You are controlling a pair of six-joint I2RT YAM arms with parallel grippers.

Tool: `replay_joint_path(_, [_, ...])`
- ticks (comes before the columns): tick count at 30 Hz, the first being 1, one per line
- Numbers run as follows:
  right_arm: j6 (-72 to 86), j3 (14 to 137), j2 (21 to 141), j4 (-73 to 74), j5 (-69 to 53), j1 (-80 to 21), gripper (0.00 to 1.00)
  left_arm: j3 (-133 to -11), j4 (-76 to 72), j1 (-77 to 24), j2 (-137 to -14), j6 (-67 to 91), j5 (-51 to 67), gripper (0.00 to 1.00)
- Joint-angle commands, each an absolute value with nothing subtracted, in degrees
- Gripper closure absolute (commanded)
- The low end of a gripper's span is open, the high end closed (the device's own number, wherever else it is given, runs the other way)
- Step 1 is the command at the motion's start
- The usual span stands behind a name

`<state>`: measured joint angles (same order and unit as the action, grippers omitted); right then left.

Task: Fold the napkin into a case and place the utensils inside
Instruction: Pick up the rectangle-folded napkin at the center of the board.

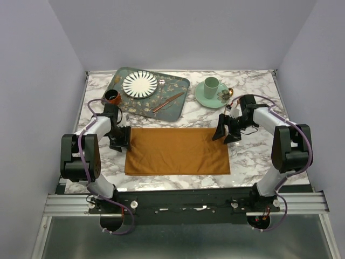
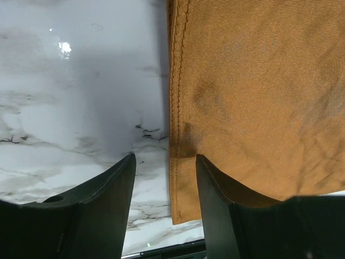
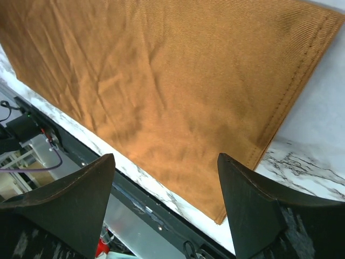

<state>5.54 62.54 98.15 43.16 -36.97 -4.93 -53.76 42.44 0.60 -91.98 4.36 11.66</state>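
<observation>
The rust-orange napkin (image 1: pixel 178 151) lies flat as a wide rectangle on the marble table; no case is in view. My left gripper (image 1: pixel 123 138) is at its far left corner. In the left wrist view the left gripper (image 2: pixel 165 156) stands open astride the hemmed edge of the napkin (image 2: pixel 253 81), one finger over cloth, the other over marble. My right gripper (image 1: pixel 225 133) is at the far right corner. It hangs open (image 3: pixel 166 156) above the napkin (image 3: pixel 161 70), holding nothing. A copper utensil (image 1: pixel 168 101) lies on the green tray (image 1: pixel 180 86); a spoon (image 1: pixel 230 92) rests by the saucer.
The tray at the back left carries a striped plate (image 1: pixel 140 84). A small dark cup (image 1: pixel 112 96) stands beside my left arm. A mint cup on a saucer (image 1: pixel 211 91) stands at the back right. The table's near edge (image 1: pixel 178 182) runs just below the napkin.
</observation>
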Motion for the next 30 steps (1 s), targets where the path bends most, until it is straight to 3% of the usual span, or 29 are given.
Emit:
replay_joint_path(1, [5.80, 63.19, 100.10, 43.77, -34.19, -4.83, 0.16, -55.28, 43.42, 0.18, -94.04, 4.92, 12.92, 0.43])
replay_joint_path(12, [5.62, 64.42, 100.99, 44.12, -32.52, -4.66, 0.16, -58.71, 39.99, -6.59, -98.35, 8.09, 8.97, 0.61])
replay_joint_path(20, [5.27, 64.78, 100.46, 45.35, -32.61, -4.66, 0.16, -60.91, 41.66, -5.54, -98.18, 6.59, 5.27, 1.00])
replay_joint_path(26, [5.01, 63.46, 99.23, 45.53, -33.48, -4.57, 0.17, -63.01, 46.14, -3.69, -94.32, 2.55, 7.90, 1.00])
replay_joint_path(30, [5.19, 62.32, 99.14, 45.53, -34.01, -4.57, 0.17, -64.77, 47.99, -5.36, -91.32, 2.46, 15.79, 1.00])
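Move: The napkin's left edge runs between the left hand's half-open fingers, its middle about 1 cm to the right, 1 cm back and 1 cm below; the middle of the whole napkin is some 26 cm to the right. Ahead of the left hand, the tray lies about 28 cm out and 11 cm right, the red mug about 27 cm out and 7 cm left. From the right hand, the napkin's right edge is some 4 cm right, 5 cm back and 5 cm below. The napkin's left edge gets pinched: the left hand, already low, moves about 3 cm right onto the cloth, easing forward, and closes its half-open fingers fully while coming back left some 2 cm and a little farther forward, then begins to lift, just over a centimetre. The right hand sinks about a centimetre over the napkin's right end, staying open. ##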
